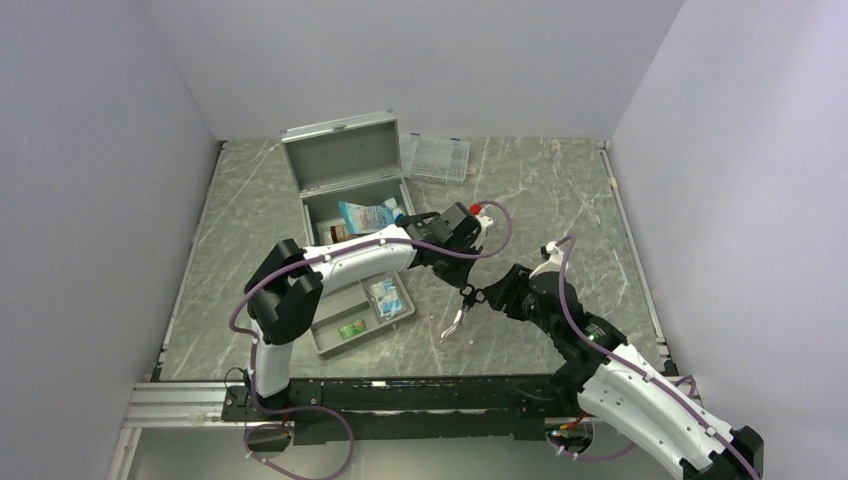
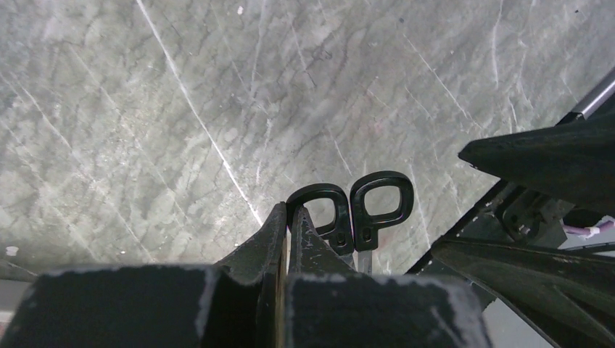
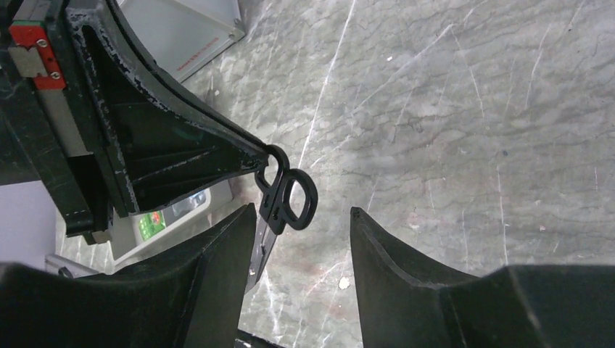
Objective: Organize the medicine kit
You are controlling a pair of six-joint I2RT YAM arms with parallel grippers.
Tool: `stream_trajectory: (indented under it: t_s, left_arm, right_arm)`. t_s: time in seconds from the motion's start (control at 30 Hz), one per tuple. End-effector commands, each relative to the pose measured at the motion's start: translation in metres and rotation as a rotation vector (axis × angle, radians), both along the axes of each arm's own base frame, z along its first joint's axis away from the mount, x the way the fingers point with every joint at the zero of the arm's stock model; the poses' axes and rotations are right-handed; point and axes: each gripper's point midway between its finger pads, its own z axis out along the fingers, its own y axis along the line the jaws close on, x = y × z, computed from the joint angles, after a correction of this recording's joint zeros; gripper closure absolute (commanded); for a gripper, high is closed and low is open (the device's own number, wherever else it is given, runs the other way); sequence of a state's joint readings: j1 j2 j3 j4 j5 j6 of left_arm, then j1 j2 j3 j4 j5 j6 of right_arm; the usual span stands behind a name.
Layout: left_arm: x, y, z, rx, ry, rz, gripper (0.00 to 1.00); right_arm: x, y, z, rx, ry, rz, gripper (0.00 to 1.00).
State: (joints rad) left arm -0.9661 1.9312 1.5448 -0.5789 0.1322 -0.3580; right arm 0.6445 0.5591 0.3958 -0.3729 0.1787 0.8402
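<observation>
The medicine kit [image 1: 350,170] stands open at the back left, its lid raised and a blue-white packet [image 1: 366,215] inside. My left gripper [image 2: 290,212] is shut on one black handle loop of a pair of scissors [image 2: 381,199], which hang blades down over the marble table [image 1: 455,322]. In the top view the left gripper [image 1: 467,291] is right of the grey divided tray. My right gripper [image 3: 297,226] is open around the scissors [image 3: 290,196], whose blade lies close to its left finger [image 3: 232,246]. The right gripper [image 1: 482,299] sits just right of the left one.
A shallow grey divided tray [image 1: 330,340] holding small packets lies in front of the kit, under the left arm. A flat clear compartment case [image 1: 436,157] is at the back, right of the kit's lid. White walls enclose the table on three sides.
</observation>
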Motion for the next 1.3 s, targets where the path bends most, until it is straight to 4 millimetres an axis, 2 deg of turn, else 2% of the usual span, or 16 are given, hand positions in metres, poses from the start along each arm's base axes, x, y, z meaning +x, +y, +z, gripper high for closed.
stream_trajectory:
  t_s: [0.0,0.43,0.67,0.87,0.97,1.0,1.2,1.27]
  left_arm:
    - [-0.006,-0.011,0.037,-0.129,-0.008,-0.026,1.00]
    - [-0.010,-0.011,0.049,-0.178,0.003,-0.035,1.00]
    - [-0.015,-0.014,0.056,-0.226,0.026,-0.053,1.00]
    - [-0.021,-0.017,0.058,-0.272,0.059,-0.076,1.00]
    - [-0.024,-0.018,0.060,-0.298,0.073,-0.084,1.00]
    - [-0.025,-0.019,0.061,-0.308,0.075,-0.089,1.00]
    - [-0.030,-0.020,0.069,-0.344,0.084,-0.112,1.00]
    - [-0.028,-0.018,0.071,-0.341,0.078,-0.106,0.89]
  right_arm:
    - [0.002,0.008,0.008,0.056,-0.023,0.013,0.46]
    - [-0.001,0.021,0.010,0.111,-0.007,0.061,0.47]
    - [-0.001,0.025,0.013,0.133,-0.008,0.069,0.59]
    - [-0.001,0.025,0.016,0.140,-0.016,0.066,0.74]
    - [-0.001,0.025,0.016,0.142,-0.014,0.068,0.97]
    - [-0.001,0.025,0.017,0.144,-0.014,0.066,1.00]
    - [0.000,0.024,0.025,0.158,-0.041,0.057,1.00]
    - [0.001,0.023,0.027,0.161,-0.048,0.055,1.00]
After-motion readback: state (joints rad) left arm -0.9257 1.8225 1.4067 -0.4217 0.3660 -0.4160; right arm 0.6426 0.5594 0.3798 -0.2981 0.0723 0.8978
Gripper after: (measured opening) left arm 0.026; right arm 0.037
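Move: The scissors' handles are about 2 cm to the right hand's left, level fore and aft and in height, with the blades trailing back and down. The left hand still pinches one loop; the handles' middle is about 1 cm back, right of and below it. The grey tray lies some 23 cm left of the right hand, 5 cm back and 10 cm lower; the kit box about 23 cm left, 12 cm ahead and 8 cm below. Right hand eases about 2 cm left and pinches the scissors' free handle; the left lifts its handle 3 cm. ##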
